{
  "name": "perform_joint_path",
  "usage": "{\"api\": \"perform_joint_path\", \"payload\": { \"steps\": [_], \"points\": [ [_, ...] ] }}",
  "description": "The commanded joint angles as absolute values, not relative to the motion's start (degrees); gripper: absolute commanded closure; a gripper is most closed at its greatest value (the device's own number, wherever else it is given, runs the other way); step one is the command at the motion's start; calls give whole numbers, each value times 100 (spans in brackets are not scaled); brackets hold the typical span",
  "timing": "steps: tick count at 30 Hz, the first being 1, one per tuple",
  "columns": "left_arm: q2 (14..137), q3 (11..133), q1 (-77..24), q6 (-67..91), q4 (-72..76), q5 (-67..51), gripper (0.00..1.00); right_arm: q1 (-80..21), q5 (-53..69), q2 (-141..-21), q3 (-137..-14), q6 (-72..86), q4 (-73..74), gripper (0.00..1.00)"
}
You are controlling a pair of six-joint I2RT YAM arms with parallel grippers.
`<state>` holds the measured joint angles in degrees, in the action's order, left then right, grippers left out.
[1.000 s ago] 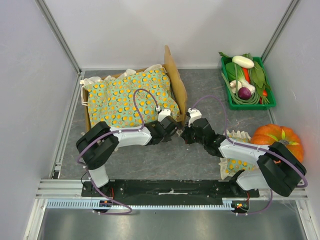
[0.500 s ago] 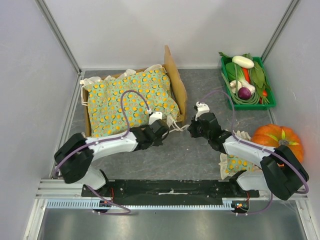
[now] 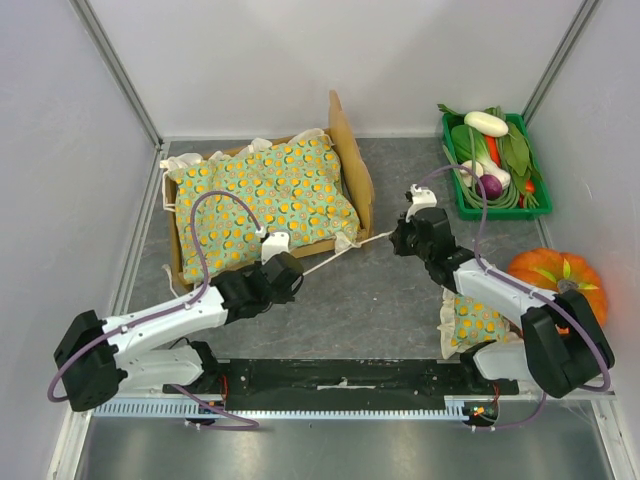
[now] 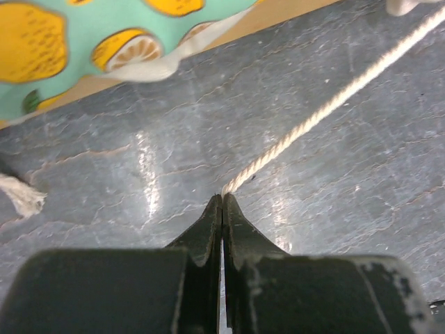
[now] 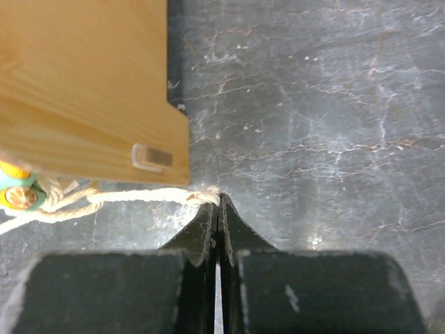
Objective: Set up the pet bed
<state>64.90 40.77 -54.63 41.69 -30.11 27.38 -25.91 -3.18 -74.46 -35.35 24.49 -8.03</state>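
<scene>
The pet bed (image 3: 351,158) is a light-wood frame with a tall headboard along the right side, and the green orange-dotted blanket (image 3: 262,195) lies over it. A cream cord (image 3: 330,256) runs from the bed's near right corner out both ways. My left gripper (image 3: 298,271) is shut on one end of the cord (image 4: 313,115), low over the grey floor in front of the bed. My right gripper (image 3: 394,238) is shut on the cord's frayed other end (image 5: 139,197), just right of the wooden corner (image 5: 90,90). In the wrist views both pairs of jaws (image 4: 222,199) (image 5: 220,197) are pressed together.
The matching ruffled pillow (image 3: 478,322) lies under my right arm. An orange pumpkin (image 3: 560,275) sits at the far right. A green tray (image 3: 452,165) of vegetables stands at the back right. A second frayed cord end (image 4: 21,196) lies left of my left gripper.
My left gripper stayed shut on the cord and drew back to the lower left. My right gripper shifted right and away from the bed. The cord now stretches out between them.
</scene>
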Motion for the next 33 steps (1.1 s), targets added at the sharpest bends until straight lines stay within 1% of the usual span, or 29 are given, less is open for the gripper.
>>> {"api": "perform_joint_path", "payload": {
  "steps": [1, 4, 11, 18, 22, 25, 28, 29, 32, 33],
  "points": [
    [6109, 3964, -5476, 4605, -3498, 3155, 98, -2330, -360, -7602, -3902, 2356, -826, 100],
    [6003, 3911, -5476, 4667, -3594, 3199, 98, -2198, -290, -7699, -4095, 2338, -844, 100],
    [5801, 3894, -5476, 5229, -4411, 3568, 98, -2022, -176, -7805, -4403, 2320, -870, 100],
    [5309, 3683, -5440, 5774, -4957, 3691, 98, -1995, -132, -7805, -4403, 2399, -879, 100],
    [5291, 3797, -5432, 6169, -5509, 3840, 98, -1995, -307, -7708, -4307, 2487, -879, 100],
    [5326, 3797, -5414, 6398, -5633, 3867, 98, -1986, -448, -7629, -4254, 2566, -879, 100],
    [5405, 3771, -5396, 6486, -5625, 3841, 98, -1986, -589, -7568, -4228, 2610, -844, 100],
    [5414, 3779, -5396, 6417, -5390, 3815, 98, -1978, -580, -7550, -4219, 2610, -852, 100],
    [5414, 3814, -5396, 5951, -4968, 3630, 98, -1986, -142, -7559, -4193, 2601, -826, 100],
    [5405, 3814, -5396, 5550, -4557, 3543, 98, -1986, 242, -7532, -4123, 2628, -896, 97]
  ]
}}
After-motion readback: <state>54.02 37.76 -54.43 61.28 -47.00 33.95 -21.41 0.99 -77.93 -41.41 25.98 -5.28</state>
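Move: Both shut grippers already hold ends of the tie cord. Its knot at the bed cover's near right corner lies about 7 cm ahead of the left hand and 10 cm to its right, some 5 cm lower; from the right hand it is about 11 cm left, 2 cm back and 5 cm lower. The cover's middle is roughly 19 cm ahead and 9 cm left of the left hand. The headboard's middle stands about 15 cm ahead and 9 cm left of the right hand. Keeping the cord pinched, the left hand draws it away from the knot, about 6 cm left and 3 cm back, turning nearly 20 degrees counter-clockwise and easing to a stop. The right hand keeps its own end, goes some 3 cm forward with a slight rise past the headboard's near foot, then holds there against the pull. ##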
